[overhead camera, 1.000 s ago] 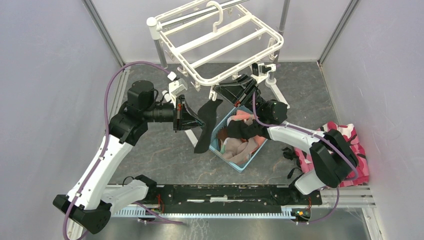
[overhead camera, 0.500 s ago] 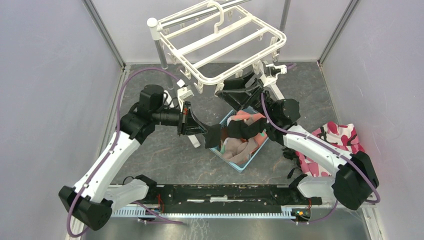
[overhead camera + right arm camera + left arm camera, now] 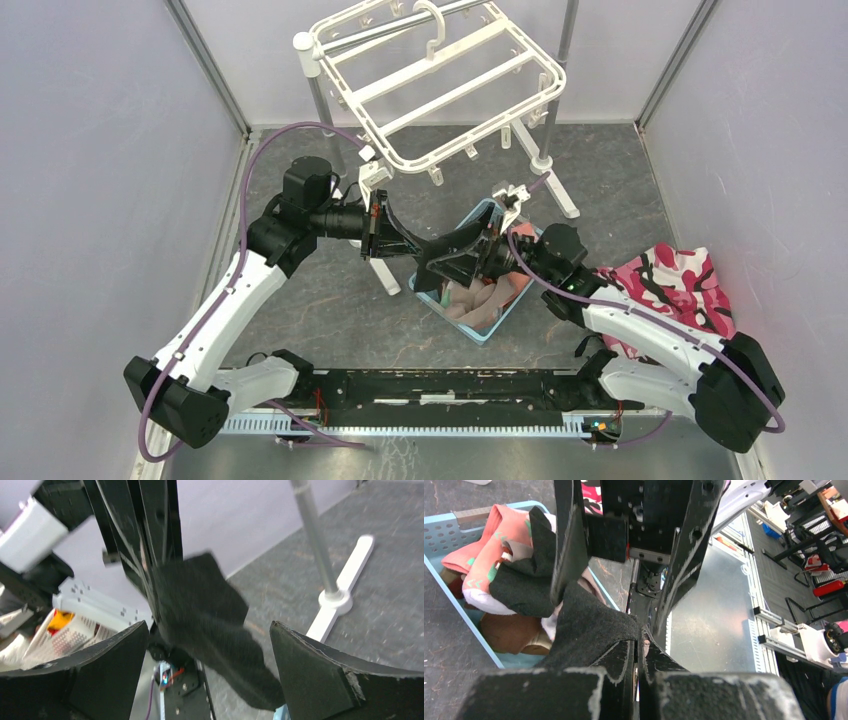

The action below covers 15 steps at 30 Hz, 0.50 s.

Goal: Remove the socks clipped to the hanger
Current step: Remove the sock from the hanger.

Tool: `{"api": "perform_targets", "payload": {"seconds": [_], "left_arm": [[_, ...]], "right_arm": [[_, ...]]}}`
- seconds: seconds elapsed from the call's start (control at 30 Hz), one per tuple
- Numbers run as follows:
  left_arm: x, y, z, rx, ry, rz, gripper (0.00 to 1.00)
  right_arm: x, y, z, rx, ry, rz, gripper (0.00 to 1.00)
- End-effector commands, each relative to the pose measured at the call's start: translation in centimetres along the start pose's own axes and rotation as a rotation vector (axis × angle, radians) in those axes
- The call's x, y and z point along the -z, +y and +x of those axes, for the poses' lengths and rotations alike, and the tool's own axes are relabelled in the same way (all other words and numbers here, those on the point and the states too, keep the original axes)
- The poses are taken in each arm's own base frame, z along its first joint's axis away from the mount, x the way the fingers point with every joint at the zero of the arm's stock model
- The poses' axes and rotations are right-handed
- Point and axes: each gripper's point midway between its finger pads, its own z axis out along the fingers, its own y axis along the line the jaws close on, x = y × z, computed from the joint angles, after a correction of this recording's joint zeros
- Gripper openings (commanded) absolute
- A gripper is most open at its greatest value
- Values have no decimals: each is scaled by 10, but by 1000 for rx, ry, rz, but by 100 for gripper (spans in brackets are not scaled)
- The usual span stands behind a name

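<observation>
The white hanger (image 3: pixel 440 90) hangs from the stand at the back, and the small clips that show dangle bare. My left gripper (image 3: pixel 408 244) is shut on a black sock (image 3: pixel 589 625) and holds it over the near-left rim of the basket. The jaws meet on the sock's edge in the left wrist view, at the left gripper (image 3: pixel 640 641). My right gripper (image 3: pixel 440 262) faces it, wide open. In the right wrist view the black sock (image 3: pixel 215 625) hangs between the spread jaws of the right gripper (image 3: pixel 209 625), touching neither pad. Coral pink socks (image 3: pixel 479 555) lie in the basket.
The light blue basket (image 3: pixel 450 315) sits on the grey floor below both grippers, holding several socks. A grey pole stand (image 3: pixel 322 105) with white feet (image 3: pixel 558 190) carries the hanger. A pink camouflage cloth heap (image 3: pixel 680 285) lies by the right wall.
My right gripper has opened and dropped from the hanger's clips to the black sock. The left gripper has carried that sock rightward to the basket. The hanger has barely shifted.
</observation>
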Motion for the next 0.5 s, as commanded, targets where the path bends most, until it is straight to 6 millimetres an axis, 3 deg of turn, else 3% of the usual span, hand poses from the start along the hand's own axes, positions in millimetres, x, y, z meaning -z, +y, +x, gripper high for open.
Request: {"api": "perform_targets", "payload": {"seconds": [0.0, 0.1, 0.17, 0.23, 0.27, 0.3, 0.37, 0.4, 0.47], "left_arm": [[1, -14, -15, -20, -43, 45, 2], [1, -18, -23, -5, -67, 55, 2], [1, -19, -26, 7, -77, 57, 4], [0, -17, -22, 19, -70, 51, 14], [1, -14, -19, 21, -63, 34, 25], [1, -11, -15, 21, -52, 18, 41], [3, -5, -9, 19, -30, -31, 82], [5, -1, -6, 11, -20, -60, 98], [9, 3, -2, -6, -3, -104, 100]], "right_arm": [[-2, 19, 0, 68, -7, -71, 97], [-9, 25, -1, 51, -17, -102, 83], [-12, 28, 1, 33, -18, -122, 61], [-11, 28, 1, 27, -28, -121, 27], [-10, 24, 1, 31, -26, -98, 8], [-9, 19, 2, 40, -18, -67, 0], [-5, 6, 3, 64, 2, 19, 0], [0, -2, 4, 77, 18, 69, 0], [12, -20, 4, 99, 44, 173, 0]]}}
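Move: Just beyond the right hand's open fingers, the black sock lies about 3 cm to their left, 1 cm back and 2 cm lower. The left fingertips still pinch this sock, its middle some 2 cm to their right, level fore and aft, and 3 cm below. From the right hand, the hanger's nearest clip is roughly 4 cm ahead, 1 cm left and 15 cm up; the blue basket's middle is about 2 cm ahead, 7 cm right and 25 cm down. Handing the sock across, the right hand edges about 1.5 cm left and back and 1 cm down, its wide-open fingers then shutting on the cloth beside the left fingertips. The left hand rises about 1.5 cm with its grip kept, then opens fully and lets go while sinking slightly; the right, now pinching the sock, eases back forward and right and a little lower. ##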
